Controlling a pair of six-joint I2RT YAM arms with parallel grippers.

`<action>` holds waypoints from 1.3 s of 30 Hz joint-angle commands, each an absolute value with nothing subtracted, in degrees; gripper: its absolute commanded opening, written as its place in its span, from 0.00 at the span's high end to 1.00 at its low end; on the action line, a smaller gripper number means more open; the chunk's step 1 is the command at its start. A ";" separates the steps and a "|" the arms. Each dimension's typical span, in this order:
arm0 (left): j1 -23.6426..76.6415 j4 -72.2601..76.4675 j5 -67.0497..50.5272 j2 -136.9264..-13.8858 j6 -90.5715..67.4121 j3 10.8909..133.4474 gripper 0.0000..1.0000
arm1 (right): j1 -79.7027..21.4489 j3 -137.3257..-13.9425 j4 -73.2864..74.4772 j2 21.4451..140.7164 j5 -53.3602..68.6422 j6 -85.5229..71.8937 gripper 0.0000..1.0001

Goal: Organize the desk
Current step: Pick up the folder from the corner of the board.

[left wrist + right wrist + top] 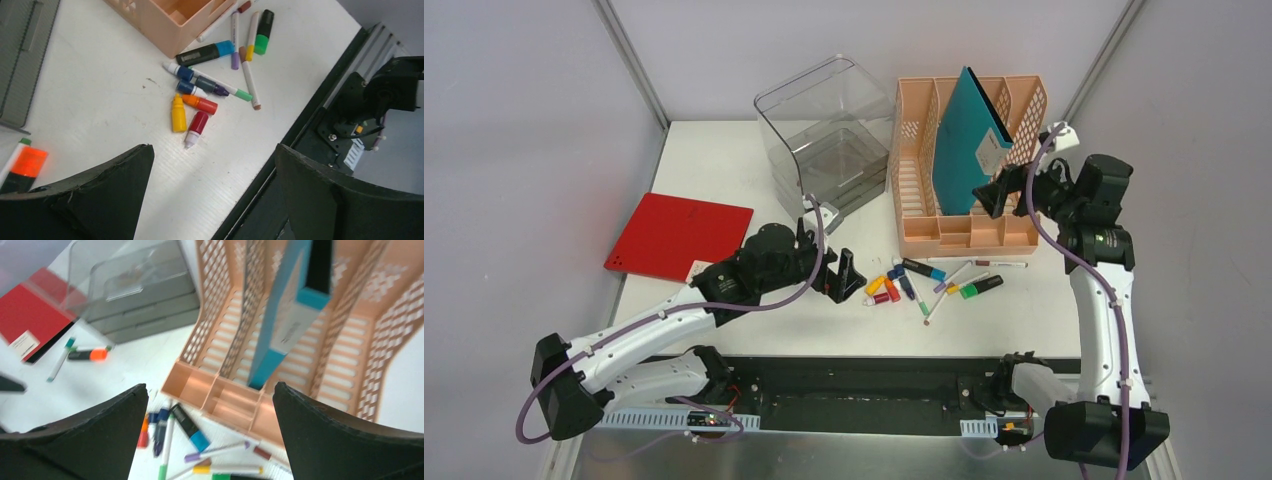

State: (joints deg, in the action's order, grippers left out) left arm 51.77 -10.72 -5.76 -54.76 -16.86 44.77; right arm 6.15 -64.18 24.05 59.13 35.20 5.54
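Observation:
The white desk (724,160) carries a scatter of markers and small ink bottles (924,285) in front of the peach file rack (969,225). A teal notebook (969,140) stands tilted in the rack's middle slot. My left gripper (844,275) is open just left of the scatter, with bare desk between its fingers (212,155) and the yellow bottle (178,114) and red bottle (196,127) ahead. My right gripper (999,195) is open at the rack's right front, above it, with nothing held (210,390). The teal notebook (290,315) is apart from its fingers.
A clear plastic drawer box (829,140) stands at the back centre. A red notebook (679,235) lies at the left, overhanging the desk's edge. An orange-capped marker (87,355) and a thin green-tipped pen (61,360) lie near the drawer box. A black rail (300,135) runs along the near edge.

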 commanded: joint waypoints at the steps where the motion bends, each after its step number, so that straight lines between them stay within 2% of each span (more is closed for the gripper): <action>1: 51.94 -14.49 -0.57 -56.32 -14.60 46.37 0.05 | 6.42 -65.08 36.44 56.89 44.69 11.12 0.01; 8: 51.93 -21.52 12.44 -57.38 -15.73 44.17 0.10 | 6.66 -59.17 39.82 53.13 48.04 15.70 0.01; 16: 51.12 -31.55 32.44 -63.85 -12.98 46.68 0.18 | 6.68 -58.19 40.57 52.62 47.67 17.25 0.01; 20: 48.95 -32.05 41.99 -66.97 -8.95 46.45 0.18 | 6.68 -58.10 40.49 51.61 47.14 17.23 0.01; 26: 47.02 -14.90 48.07 -67.12 9.20 37.35 0.20 | 6.68 -57.92 40.29 51.11 46.47 16.85 0.01; 34: 43.27 -0.14 53.92 -69.22 21.05 28.28 0.18 | 6.68 -57.92 40.25 50.85 47.05 16.52 0.01; 39: 39.61 5.21 55.26 -73.16 22.57 27.63 0.30 | 6.68 -58.16 40.75 51.10 47.20 16.52 0.01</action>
State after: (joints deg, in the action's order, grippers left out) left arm 41.98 -3.46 51.72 -70.67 18.37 27.42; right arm 6.31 -58.17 41.04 52.03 45.91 15.81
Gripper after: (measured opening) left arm 0.742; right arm 0.990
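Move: Some 42 cm to the left of the left hand, about 20 cm ahead and 20 cm below it lies the middle of the red folder; its near right corner with the white label is only about 32 cm left and 6 cm ahead. On the way lie the orange highlighter, roughly 17 cm left and 15 cm ahead, and the teal-capped marker, 24 cm left and 10 cm ahead. For the right hand the red folder is about 73 cm left, 6 cm ahead and 30 cm below. Swinging some 23 cm left towards the red folder's near right corner, the left hand also sinks about 13 cm and reaches 9 cm forward, rolling its left side up steeply and turning counter-clockwise while its empty fingers narrow a little. The right hand, wide open, backs about 8 cm away from the teal folder in the rack, dropping some 5 cm, then waits. ##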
